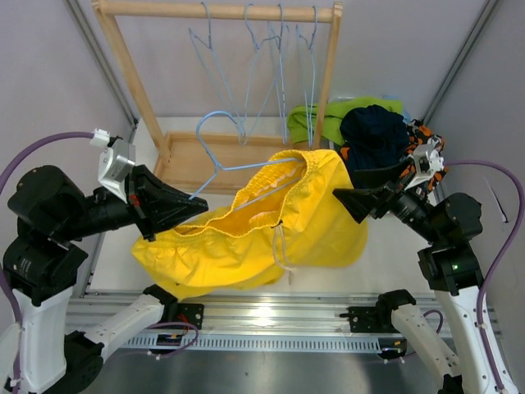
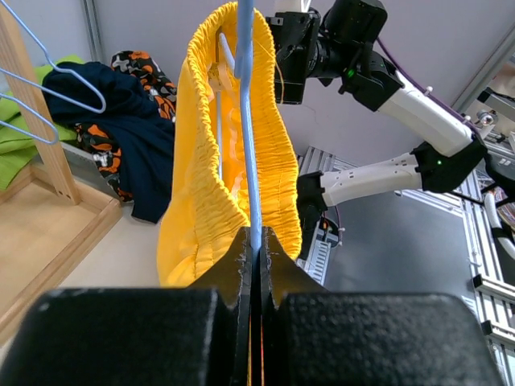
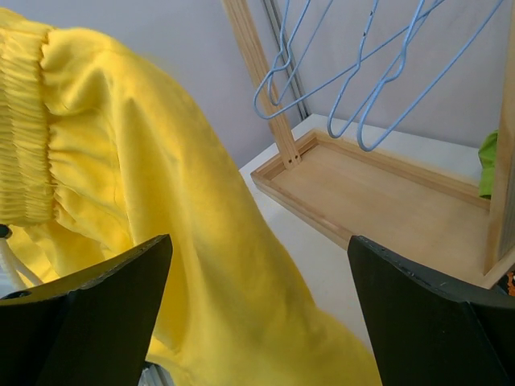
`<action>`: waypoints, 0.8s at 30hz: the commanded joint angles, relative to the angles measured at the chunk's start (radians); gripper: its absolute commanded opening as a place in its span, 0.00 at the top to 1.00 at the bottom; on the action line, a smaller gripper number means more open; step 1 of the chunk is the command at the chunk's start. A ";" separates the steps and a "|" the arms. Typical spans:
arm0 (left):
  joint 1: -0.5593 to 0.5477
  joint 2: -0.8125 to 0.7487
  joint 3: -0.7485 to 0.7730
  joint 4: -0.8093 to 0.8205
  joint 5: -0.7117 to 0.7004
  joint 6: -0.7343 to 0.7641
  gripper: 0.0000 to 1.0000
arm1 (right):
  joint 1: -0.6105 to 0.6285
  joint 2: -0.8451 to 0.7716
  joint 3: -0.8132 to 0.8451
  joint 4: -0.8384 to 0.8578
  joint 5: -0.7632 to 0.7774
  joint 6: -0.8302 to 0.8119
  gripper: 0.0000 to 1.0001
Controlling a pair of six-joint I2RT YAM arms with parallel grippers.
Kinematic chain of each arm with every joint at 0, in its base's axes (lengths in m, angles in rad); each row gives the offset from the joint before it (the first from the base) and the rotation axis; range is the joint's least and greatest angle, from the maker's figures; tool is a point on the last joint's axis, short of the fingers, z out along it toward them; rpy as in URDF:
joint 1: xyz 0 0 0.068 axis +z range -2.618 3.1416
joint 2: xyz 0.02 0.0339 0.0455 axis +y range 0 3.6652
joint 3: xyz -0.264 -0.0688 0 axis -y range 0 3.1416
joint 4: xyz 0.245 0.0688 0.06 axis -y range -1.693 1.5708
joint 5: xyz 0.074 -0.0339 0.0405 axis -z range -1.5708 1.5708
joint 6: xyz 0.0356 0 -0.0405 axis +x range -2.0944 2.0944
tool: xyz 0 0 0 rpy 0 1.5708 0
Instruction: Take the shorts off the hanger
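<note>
The yellow shorts (image 1: 262, 222) hang on a light blue wire hanger (image 1: 221, 139) above the table's middle, with the waistband stretched over the wire. My left gripper (image 1: 193, 199) is shut on the hanger wire (image 2: 245, 121), seen in the left wrist view at the jaws (image 2: 254, 237). My right gripper (image 1: 338, 197) is open at the shorts' right side; yellow fabric (image 3: 161, 201) lies between its fingers (image 3: 88, 322) without being gripped. Navy (image 1: 373, 135), lime green (image 1: 328, 115) and orange-patterned (image 1: 426, 135) shorts lie piled at the back right. Light blue shorts just show behind the navy ones.
A wooden rack (image 1: 328, 74) stands at the back, with several empty blue hangers (image 1: 279, 66) on its top rail and a wooden base tray (image 3: 386, 193). A metal rail (image 1: 271, 316) runs along the near edge.
</note>
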 commanded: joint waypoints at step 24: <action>-0.008 -0.059 -0.058 -0.068 -0.234 0.090 1.00 | -0.261 0.140 -0.020 0.101 0.189 0.004 1.00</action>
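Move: The right end of the yellow shorts, draped on the hanger the left hand grips, hangs just off the open right fingers, about 2 cm ahead, 3 cm left and 3 cm below. From the right hand, the held hanger's middle is some 17 cm left and 4 cm ahead, about level; the pile of removed shorts is some 18 cm ahead, 15 cm right and 30 cm below. From the left hand, that shorts end is about 25 cm right, 7 cm ahead and roughly level. The right fingers shut on the right end of the yellow shorts and pinch it after easing left, down and a little forward, some 5 cm in all. Then they pull it right and forward by about 9 cm, off towards the pile, turning clockwise some 20 degrees. The left hand keeps its pinch on the hanger, at first still, then sinks and moves forward, about 3 to 4 cm each, turning about 10 degrees counter-clockwise. ##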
